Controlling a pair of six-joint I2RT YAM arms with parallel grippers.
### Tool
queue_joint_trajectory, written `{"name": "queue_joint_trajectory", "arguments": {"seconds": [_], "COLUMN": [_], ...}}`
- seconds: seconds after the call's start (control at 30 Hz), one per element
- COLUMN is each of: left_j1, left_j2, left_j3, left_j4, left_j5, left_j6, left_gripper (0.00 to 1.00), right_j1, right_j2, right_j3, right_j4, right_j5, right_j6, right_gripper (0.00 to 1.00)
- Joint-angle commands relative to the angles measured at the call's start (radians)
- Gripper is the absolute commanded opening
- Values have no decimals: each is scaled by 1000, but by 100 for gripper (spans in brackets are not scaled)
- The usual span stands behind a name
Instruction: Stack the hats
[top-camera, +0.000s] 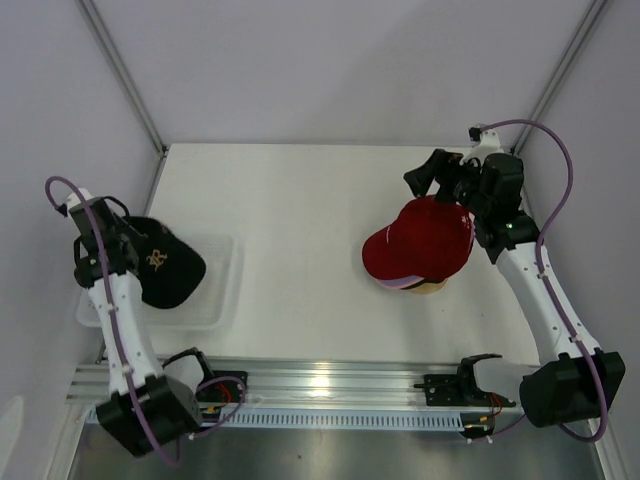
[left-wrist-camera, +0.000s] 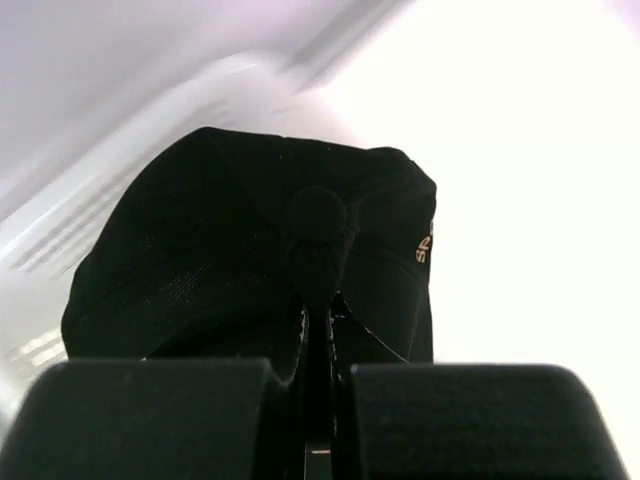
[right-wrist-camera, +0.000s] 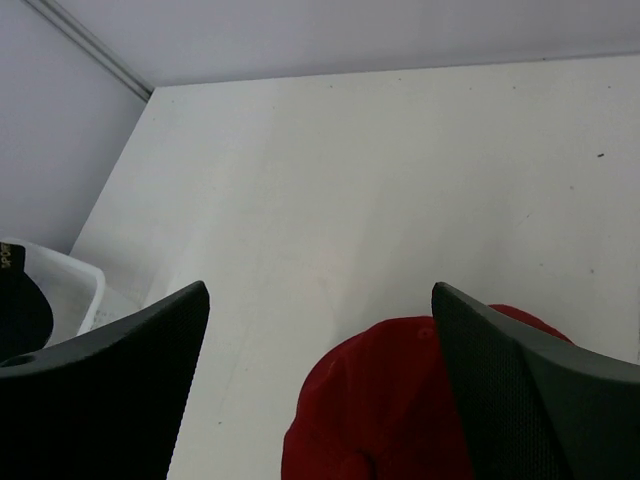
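Observation:
A black hat (top-camera: 168, 266) with a gold logo hangs over the white basket (top-camera: 222, 300) at the left, and my left gripper (top-camera: 133, 252) is shut on its crown. In the left wrist view the jaws (left-wrist-camera: 320, 330) pinch the black hat's (left-wrist-camera: 220, 250) fabric below its top button. At the right, a red hat (top-camera: 422, 238) tops a stack, with a lavender brim edge (top-camera: 400, 284) showing under it. My right gripper (top-camera: 437, 180) stands open just behind the red hat (right-wrist-camera: 400, 410), with nothing between its fingers (right-wrist-camera: 320, 290).
The stack rests on the table. The white basket (right-wrist-camera: 75, 285) sits by the left wall, near the table's front edge. White walls and metal frame posts (top-camera: 125, 75) close in the table on three sides.

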Motion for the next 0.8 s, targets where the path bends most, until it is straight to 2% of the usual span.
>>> {"name": "queue_joint_trajectory", "arguments": {"seconds": [0.0, 0.03, 0.07, 0.13, 0.17, 0.2, 0.27, 0.3, 0.37, 0.4, 0.43, 0.5, 0.53, 0.63, 0.77], "left_j1": [-108, -138, -148, -187, -210, -243, -362, -460, -567, -664, -713, -840, -875, -953, -991], "left_j2": [-209, -223, -227, -223, -218, -212, -197, -188, -146, -125, -103, -31, -4, 101, 203], "left_j3": [122, 183, 204, 277, 293, 302, 329, 351, 398, 412, 429, 489, 503, 544, 543], "left_j4": [-44, -62, -67, -61, -47, -23, 63, 83, 112, 108, 91, 40, 22, 19, 144], "left_j5": [279, 351, 504, 658, 808, 885, 994, 1063, 1113, 1162, 1176, 1168, 1150, 1151, 1179], "left_j6": [91, 112, 120, 140, 152, 166, 217, 243, 332, 364, 467, 554, 630, 704, 696], "left_gripper": [1, 1, 1, 1, 1, 1, 1, 1, 1, 1, 1, 1, 1, 1, 1], "right_j1": [4, 4, 2, 2, 1, 2, 2, 2, 4, 4, 4, 1, 1, 2, 5], "right_j2": [-39, -44, -44, -45, -44, -44, -38, -35, -35, -38, -39, -57, -64, -96, -151], "right_j3": [74, 82, 99, 115, 131, 137, 148, 160, 177, 194, 201, 211, 206, 163, 47], "right_j4": [32, 35, 44, 58, 82, 98, 143, 151, 142, 133, 116, 76, 69, 49, 44], "right_j5": [-3, -24, -37, -95, -122, -148, -248, -295, -322, -322, -320, -295, -296, -307, -331], "right_j6": [-4, -2, 1, 16, 28, 39, 64, 64, 53, 48, 44, 45, 53, 105, 177], "right_gripper": [97, 97, 98, 100, 99, 99, 100, 99, 100, 100, 99, 100, 99, 100, 99]}}
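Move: The left hand already grips the black hat; the red hat topping the stack lies about 68 cm to its right, 2 cm farther out and 6 cm lower. The wooden stand is under the red hat, some 14 cm below hand height. The white tray's middle is 5 cm back, 6 cm right and 18 cm down. From the right hand, the red hat is about 9 cm back, 1 cm right and 16 cm below. Left hand carries black hat some 40 cm right and up towards red hat, turning clockwise; right hand rises. ##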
